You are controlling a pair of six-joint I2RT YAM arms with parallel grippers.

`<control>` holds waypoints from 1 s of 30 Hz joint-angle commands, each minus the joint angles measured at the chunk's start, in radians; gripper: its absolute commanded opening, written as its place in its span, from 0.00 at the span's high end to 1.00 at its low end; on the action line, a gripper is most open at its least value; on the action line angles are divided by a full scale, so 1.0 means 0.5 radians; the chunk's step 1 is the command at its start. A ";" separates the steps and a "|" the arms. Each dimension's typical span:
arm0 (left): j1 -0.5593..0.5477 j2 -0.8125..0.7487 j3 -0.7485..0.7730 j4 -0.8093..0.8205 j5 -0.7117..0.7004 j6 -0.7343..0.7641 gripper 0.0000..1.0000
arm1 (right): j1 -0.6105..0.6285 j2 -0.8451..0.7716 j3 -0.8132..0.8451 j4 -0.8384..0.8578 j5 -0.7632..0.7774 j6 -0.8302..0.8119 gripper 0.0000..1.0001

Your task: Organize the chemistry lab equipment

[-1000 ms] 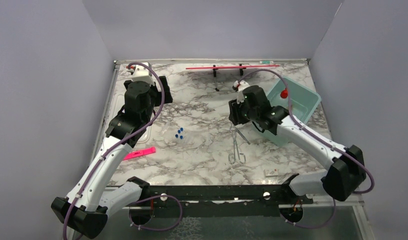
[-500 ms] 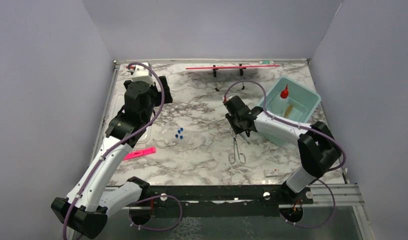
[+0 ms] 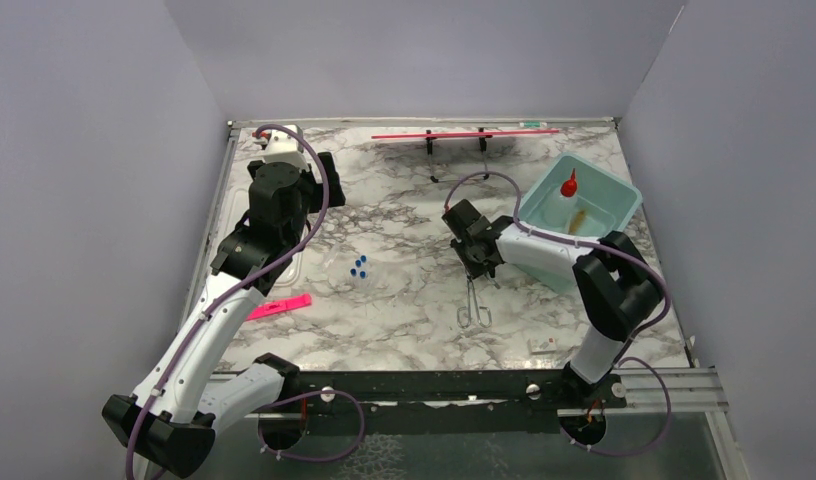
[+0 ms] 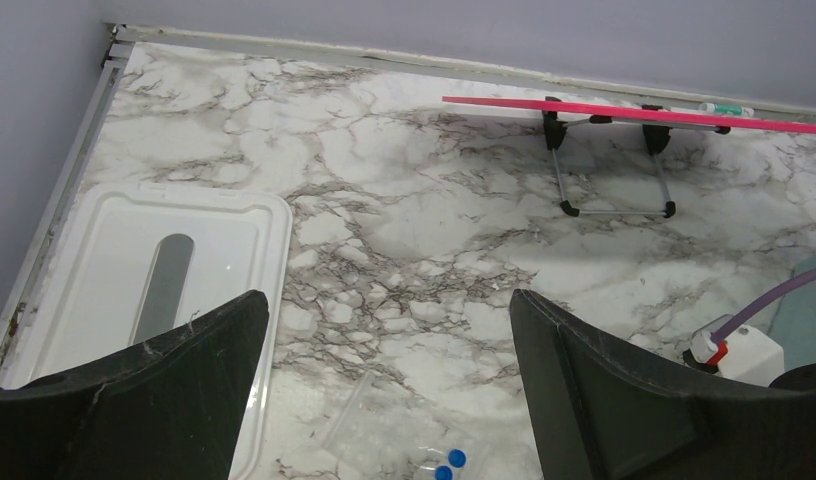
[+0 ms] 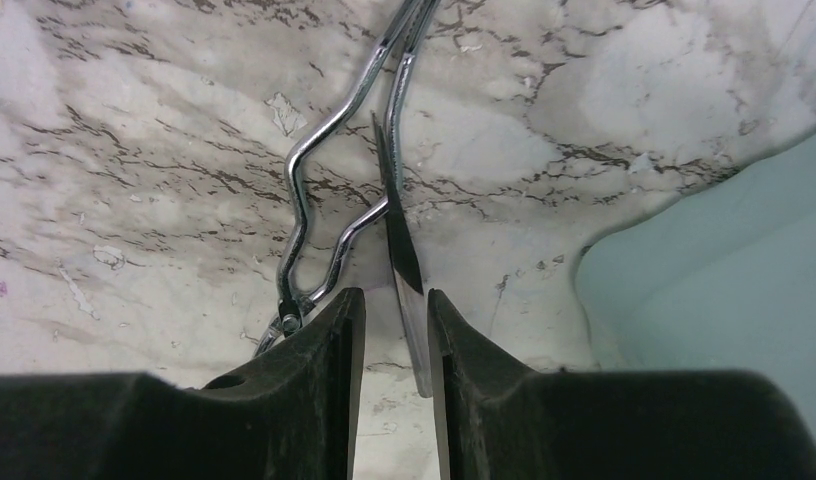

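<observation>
Metal forceps [image 3: 473, 300] lie on the marble, handles toward me. My right gripper [image 3: 481, 268] hangs low over their tips. In the right wrist view its jaws [image 5: 396, 295] stand a narrow gap apart around a thin flat metal rod [image 5: 399, 240]. The rod touches the right finger and is clear of the left. The forceps [image 5: 314, 200] lie just left of it. Blue-capped tubes [image 3: 359, 268] lie mid-table, also seen low in the left wrist view [image 4: 449, 465]. My left gripper [image 4: 387, 300] is wide open and empty above the table. A red-nozzled squeeze bottle [image 3: 568, 185] and a tan brush [image 3: 578, 220] sit in the teal bin [image 3: 634, 195].
A long red rod on a black stand [image 3: 464, 133] runs along the back wall. A flat pink strip [image 3: 280, 306] lies near the left arm. A white tray [image 4: 164, 290] lies at the left edge. The teal bin's wall [image 5: 724, 280] is close on the right gripper's right.
The right arm has swung from beside the bin down to the forceps' tips, uncovering the bin, and its jaws have narrowed around the thin rod. The left arm has not moved.
</observation>
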 commanded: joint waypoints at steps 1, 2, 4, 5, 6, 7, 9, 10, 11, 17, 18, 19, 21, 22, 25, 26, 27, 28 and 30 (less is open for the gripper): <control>-0.013 -0.028 -0.001 0.054 -0.017 -0.007 0.06 | 0.000 0.109 -0.032 -0.055 -0.075 0.037 0.66; -0.013 -0.031 -0.006 0.054 -0.012 -0.013 0.06 | -0.011 0.125 -0.023 -0.062 -0.088 0.039 0.66; -0.013 -0.035 -0.013 0.054 -0.003 -0.016 0.07 | -0.033 0.151 -0.005 -0.068 -0.123 0.029 0.65; -0.013 -0.034 -0.017 0.053 -0.002 -0.018 0.07 | -0.045 0.155 -0.001 -0.064 -0.145 0.024 0.65; -0.013 -0.035 -0.020 0.053 0.001 -0.020 0.06 | -0.056 0.157 0.001 -0.057 -0.176 0.014 0.65; -0.013 -0.033 -0.019 0.052 0.006 -0.021 0.06 | -0.067 0.151 -0.001 -0.050 -0.213 0.007 0.66; -0.013 -0.026 -0.015 0.056 0.012 -0.024 0.06 | -0.075 0.129 -0.015 -0.045 -0.271 -0.010 0.72; -0.013 -0.025 -0.012 0.057 0.015 -0.027 0.06 | -0.076 0.117 -0.025 -0.048 -0.291 -0.015 0.78; -0.015 -0.027 -0.009 0.057 0.021 -0.028 0.07 | -0.076 0.105 -0.031 -0.063 -0.300 -0.016 0.84; -0.016 -0.034 -0.012 0.055 0.032 -0.045 0.07 | -0.075 -0.018 -0.029 -0.232 -0.281 0.050 0.96; -0.016 -0.035 -0.009 0.057 0.032 -0.045 0.06 | -0.075 -0.042 -0.024 -0.271 -0.274 0.072 0.97; -0.016 -0.035 -0.009 0.059 0.034 -0.045 0.06 | -0.075 -0.064 -0.018 -0.306 -0.273 0.096 0.97; -0.017 -0.034 -0.002 0.060 0.036 -0.043 0.06 | -0.074 -0.114 0.000 -0.378 -0.284 0.146 0.99; -0.019 -0.034 0.003 0.060 0.035 -0.042 0.06 | -0.076 -0.135 0.017 -0.417 -0.292 0.178 0.99; -0.019 -0.036 0.017 0.057 0.038 -0.033 0.06 | -0.075 -0.208 0.059 -0.533 -0.345 0.266 0.99; -0.019 -0.040 0.020 0.054 0.039 -0.033 0.06 | -0.076 -0.233 0.075 -0.566 -0.370 0.287 0.99; -0.019 -0.044 0.023 0.050 0.039 -0.033 0.06 | -0.076 -0.255 0.092 -0.603 -0.394 0.304 0.99; -0.019 -0.046 0.023 0.046 0.039 -0.034 0.06 | -0.076 -0.271 0.107 -0.634 -0.411 0.321 0.99; -0.019 -0.056 0.017 0.044 0.036 -0.036 0.06 | -0.075 -0.304 0.141 -0.706 -0.425 0.353 0.99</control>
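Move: The tweezers lie almost under the right hand's half-open fingers, their middle about 2 cm ahead and 1 cm below. The metal tongs are close by, centred some 2 cm to the left and 2 cm back; the teal tub stands about 17 cm to the right and 9 cm farther out than the hand. From the raised left hand the tweezers lie roughly 26 cm to the right, 2 cm back and 30 cm down. Down by barely 1 cm over the tweezers first, then the right hand shuts its fingers fully, from about a third open. Closed, it draws back about 5 cm with a small drift to the right, along the tweezers towards their wide end, lifting some 2 cm near the finish while the fingers tip about 10 degrees nearer vertical. The shut fingertips end with nothing between them. ##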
